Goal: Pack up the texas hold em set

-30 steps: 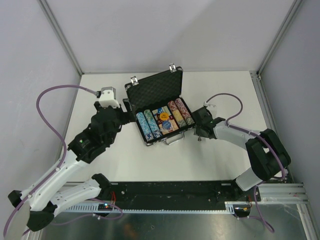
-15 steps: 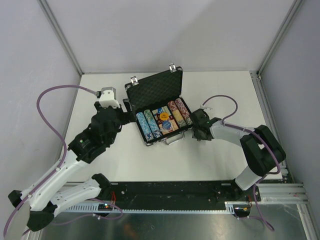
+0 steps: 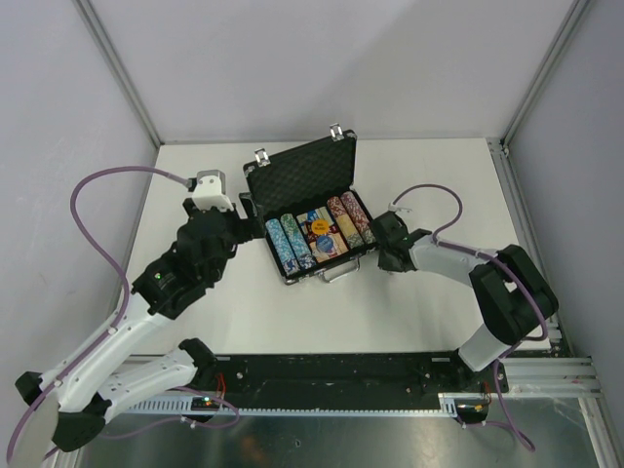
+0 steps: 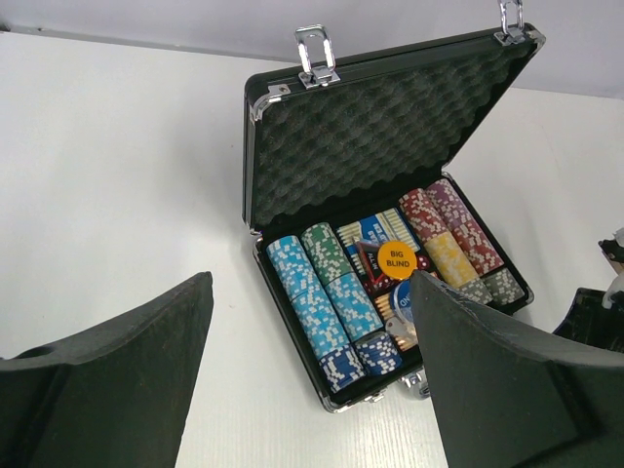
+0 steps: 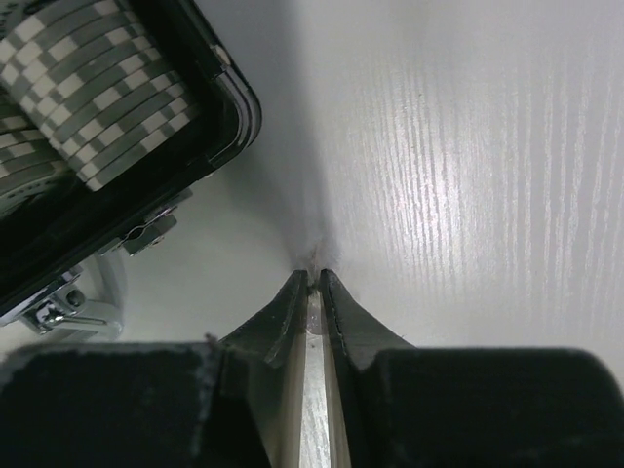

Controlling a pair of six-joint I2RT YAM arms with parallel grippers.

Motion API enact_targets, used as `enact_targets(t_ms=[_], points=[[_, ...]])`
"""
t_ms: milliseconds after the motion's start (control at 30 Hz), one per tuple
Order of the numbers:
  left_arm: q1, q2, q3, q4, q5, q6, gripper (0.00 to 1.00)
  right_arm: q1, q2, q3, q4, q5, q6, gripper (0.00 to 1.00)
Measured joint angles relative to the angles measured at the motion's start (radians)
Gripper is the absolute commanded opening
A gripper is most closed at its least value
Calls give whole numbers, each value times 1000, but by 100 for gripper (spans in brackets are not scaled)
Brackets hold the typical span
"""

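The texas hold em set's black silver-trimmed case (image 3: 300, 175) lies open mid-table, its foam lid (image 4: 370, 136) raised. Rows of poker chips (image 4: 322, 302) fill it, with an orange "BIG BLIND" button (image 4: 397, 259) on the cards in the middle. My left gripper (image 3: 234, 226) hovers left of the case, open and empty, its fingers framing the case (image 4: 310, 292). My right gripper (image 3: 383, 257) is at the case's front right corner, tips down on the table (image 5: 315, 276), shut on a thin silvery strip that I cannot identify.
Grey chips (image 5: 88, 88) and the case's front latch (image 5: 146, 234) lie just left of the right fingertips. Bare white table (image 3: 429, 185) spreads right of the case. Grey walls with metal posts enclose the table at the back and sides.
The right gripper slid a little left toward the case corner and its jaws closed. The left arm and the case have not moved.
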Motion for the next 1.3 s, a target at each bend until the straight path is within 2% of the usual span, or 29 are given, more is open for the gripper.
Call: enact_targets(t_ms=[300,567,833,1100,1200,1300], points=[[0,-8,0,0,-1,1,86,43,-80,11,8,-9,-17,13],[0,-8,0,0,-4,7,86,102,-114,132,70,-52,-66,15],[0,-8,0,0,-7,8,86,142,16,262,160,-92,-116,18],[0,-8,0,0,-7,8,86,167,137,319,202,-107,-159,20],[0,-8,0,0,-7,8,86,172,167,343,212,-106,-169,30],[0,-8,0,0,-7,8,86,174,190,363,221,-102,-177,51]])
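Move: The right hand is just above the table with a small clear plastic piece already pinched; the case's blue button lies about 8 cm ahead, 17 cm to its left and 2 cm higher. The orange BIG BLIND button is some 4 cm beyond the blue one, and the case handle about 13 cm left of the hand, level with it. From the idle left hand the blue button is roughly 10 cm ahead, 16 cm right and 26 cm below. The right hand carries the clear piece 16 cm left, arcing over the case, and starts opening above the blue button. ##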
